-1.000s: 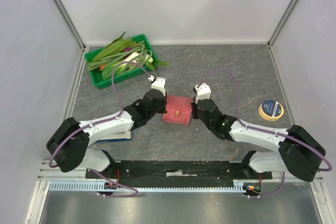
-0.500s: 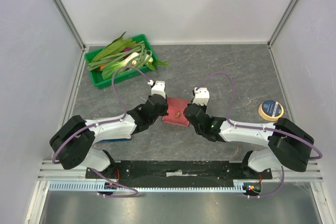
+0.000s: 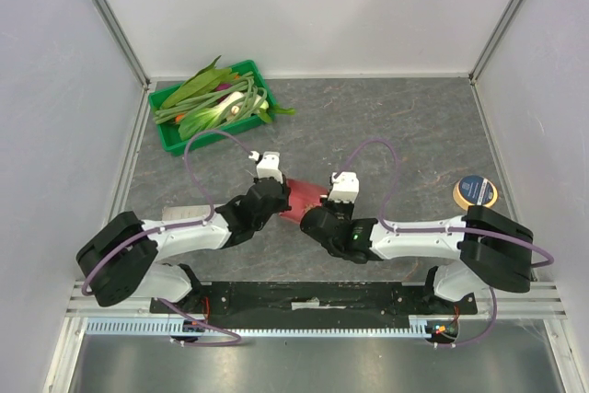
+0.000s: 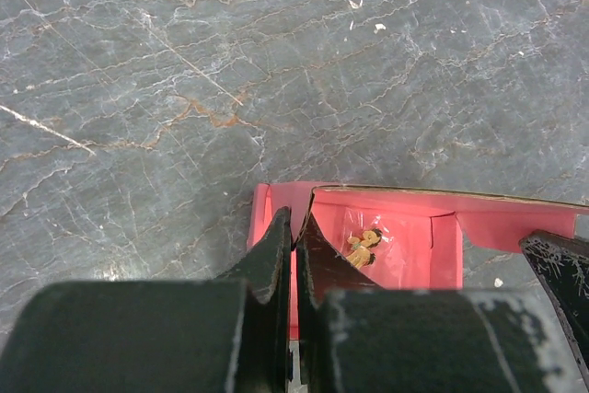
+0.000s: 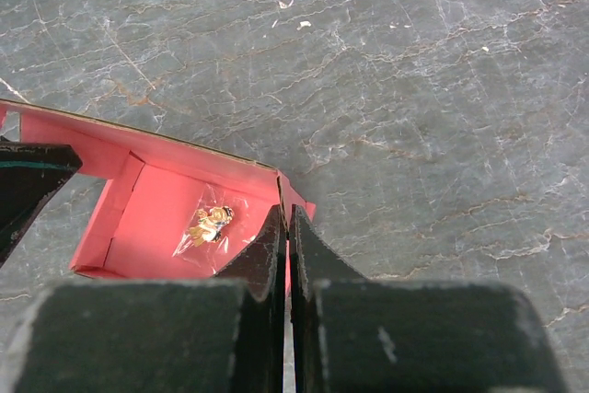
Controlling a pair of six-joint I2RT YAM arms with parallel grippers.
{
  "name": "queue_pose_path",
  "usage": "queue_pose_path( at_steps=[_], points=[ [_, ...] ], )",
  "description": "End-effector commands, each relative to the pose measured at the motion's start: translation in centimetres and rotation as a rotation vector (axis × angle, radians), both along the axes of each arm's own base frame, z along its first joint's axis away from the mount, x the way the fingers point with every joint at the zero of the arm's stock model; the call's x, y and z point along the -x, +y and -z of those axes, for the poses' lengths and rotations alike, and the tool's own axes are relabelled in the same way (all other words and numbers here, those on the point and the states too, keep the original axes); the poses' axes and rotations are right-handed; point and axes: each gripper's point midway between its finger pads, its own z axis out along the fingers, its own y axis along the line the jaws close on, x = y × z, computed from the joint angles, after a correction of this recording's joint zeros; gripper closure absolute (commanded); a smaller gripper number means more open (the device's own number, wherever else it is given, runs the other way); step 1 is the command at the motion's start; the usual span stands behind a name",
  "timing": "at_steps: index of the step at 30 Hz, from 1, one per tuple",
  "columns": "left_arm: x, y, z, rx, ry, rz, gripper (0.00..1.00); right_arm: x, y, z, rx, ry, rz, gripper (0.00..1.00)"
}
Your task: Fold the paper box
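Observation:
The paper box [image 3: 306,197] is a pink-red cardboard shell with raised walls, held between both arms near the table's middle. My left gripper [image 3: 283,203] is shut on the box's left wall; in the left wrist view the gripper [image 4: 295,224] pinches the wall's top edge of the box [image 4: 405,236]. My right gripper [image 3: 313,213] is shut on the right wall; in the right wrist view the gripper [image 5: 285,215] clamps the corner edge of the box [image 5: 156,213]. A small clear sachet with a yellow-brown figure [image 4: 365,246] [image 5: 210,223] lies inside.
A green tray [image 3: 173,138] of leafy vegetables stands at the back left. A tape roll [image 3: 476,192] lies at the right. A flat booklet [image 3: 179,213] shows partly under the left arm. Grey walls close in the sides and back.
Both arms have drawn back toward the near edge, bringing the box with them. Both grippers stay shut on its walls.

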Motion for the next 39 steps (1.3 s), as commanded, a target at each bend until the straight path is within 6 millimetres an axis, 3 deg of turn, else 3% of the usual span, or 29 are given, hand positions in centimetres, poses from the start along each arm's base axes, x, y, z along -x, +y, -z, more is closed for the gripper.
queue_pose_path(
  at_steps=[1,7,15,25,34,39],
  points=[
    [0.8,-0.5,-1.0,0.104,-0.013,-0.017,0.98,-0.2,0.0,-0.9,-0.085,-0.066,0.087,1.0],
    [1.8,-0.1,-0.6,0.119,-0.005,-0.005,0.98,-0.7,0.6,-2.1,-0.136,-0.08,0.15,1.0],
    [3.2,0.2,0.2,0.137,0.006,0.021,0.98,0.2,0.9,0.2,-0.158,-0.064,0.168,1.0],
    [4.3,0.9,1.1,0.137,0.005,0.028,0.98,2.2,1.3,1.1,-0.135,-0.113,0.134,1.0],
    [6.0,1.7,2.5,0.121,0.007,0.048,0.98,3.2,-0.3,2.4,-0.077,-0.156,0.139,1.0],
    [6.7,1.2,3.2,0.107,0.015,0.069,0.98,3.7,-0.9,2.8,-0.063,-0.173,0.131,1.0]
  ],
)
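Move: Each hand already pinches one top corner of the paper box's raised far panel. The open tray it stands over has its middle about 5 cm to the left hand's right, 1 cm back and 6 cm down; from the right hand that is roughly 5 cm left, level, and 6 cm down. The toy bag lies on the tray floor, some 5 cm right of the left hand and 7 cm below. The notebook sits about 22 cm left of that hand, 6 cm back. Both hands keep their pinch on the panel's corners and draw it back towards the robot, dragging the box along the table. The left goes back steadily about 5 cm, drifting slightly left, its left side rolling down a little. The right nearly holds place at first, turning slightly clockwise, then comes back some 3 cm, sinking about 1 cm as its fingertips tip up nearly 10 degrees, leaning the panel over the tray. ##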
